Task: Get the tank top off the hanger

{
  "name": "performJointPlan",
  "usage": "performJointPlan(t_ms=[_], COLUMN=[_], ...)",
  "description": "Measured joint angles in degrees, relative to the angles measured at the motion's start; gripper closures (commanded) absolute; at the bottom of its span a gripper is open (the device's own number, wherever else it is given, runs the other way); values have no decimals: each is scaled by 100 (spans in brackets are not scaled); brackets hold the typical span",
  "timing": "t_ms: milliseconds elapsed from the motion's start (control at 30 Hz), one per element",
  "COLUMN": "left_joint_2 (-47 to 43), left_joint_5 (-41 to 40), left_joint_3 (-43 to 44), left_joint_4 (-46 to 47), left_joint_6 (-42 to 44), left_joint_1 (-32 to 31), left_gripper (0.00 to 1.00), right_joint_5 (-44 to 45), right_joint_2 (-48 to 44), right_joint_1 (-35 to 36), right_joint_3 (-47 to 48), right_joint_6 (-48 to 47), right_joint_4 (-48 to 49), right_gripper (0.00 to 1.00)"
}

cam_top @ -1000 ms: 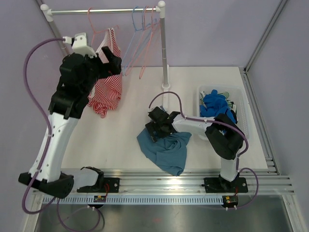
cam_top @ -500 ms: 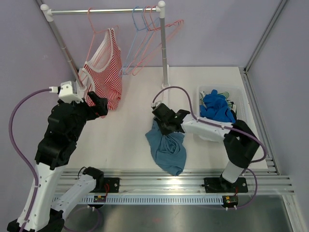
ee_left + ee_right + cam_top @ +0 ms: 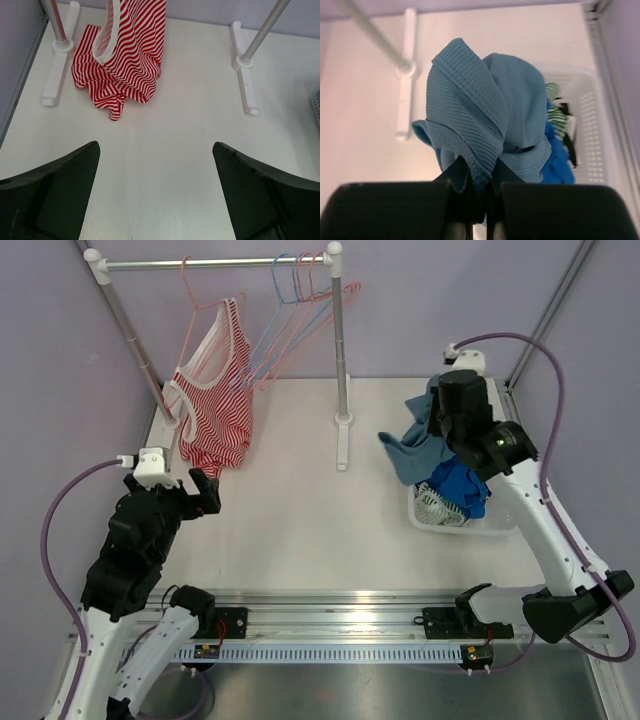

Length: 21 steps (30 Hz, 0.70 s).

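Observation:
The red-and-white striped tank top hangs from a pink hanger on the rail. Its lower end lies bunched on the table by the left post, as the left wrist view also shows. My left gripper hovers in front of it, apart from it. It is open, with only table between its fingers. My right gripper is raised at the right and shut on a teal ribbed garment. That garment bulges above the shut gripper.
A white basket of blue and green clothes stands at the right, under the right arm. The rail's right post and its foot stand mid-table. Several empty pink and blue hangers hang by that post.
My left arm drew back and down from the tank top toward the near left. My right gripper shut on the teal garment and carried it from the table up over the basket.

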Motion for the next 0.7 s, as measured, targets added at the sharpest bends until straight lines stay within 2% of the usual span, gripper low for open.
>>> performJointPlan(t_ms=[200, 367, 433, 533, 700], left_joint_2=[170, 175, 173, 173, 173], left_joint_5=[70, 153, 157, 157, 157], left_joint_3=[-103, -136, -136, -136, -136], left_joint_4=[142, 175, 175, 177, 177], left_joint_6=[142, 170, 170, 170, 170], left_joint_1=[2, 2, 4, 37, 66], left_gripper=[1, 1, 1, 1, 1], right_joint_5=[350, 337, 153, -323, -1187], right_joint_2=[-188, -256, -236, -138, 960], right_joint_1=[-1379, -1797, -1827, -1864, -2455], right_joint_3=[190, -98, -444, -1515, -2487], right_joint_6=[-129, -151, -74, 149, 483], right_joint_4=[28, 291, 472, 870, 916], right_gripper=[100, 100, 100, 100, 100])
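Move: The right hand already grips the blue-grey tank top well above the table, and the white basket it is bound for lies about 8 cm to the hand's right, nearly level fore and aft, its middle some 28 cm below. The blue top in the basket is roughly 3 cm nearer the base and 7 cm right, and the rack foot is about 12 cm ahead and 16 cm left on the table. From the left hand, the basket is around 14 cm ahead, 50 cm right and 25 cm lower. The right hand first swings some 12 cm to the right over the basket, rising slightly and turning about 20 degrees clockwise, with the blue-grey tank top still pinched and hanging from its shut fingers. It then plunges fast, about 24 cm down into the basket's space above the clothes already there, the fingers tipping roughly 30 degrees further downward on the way and keeping their hold. ##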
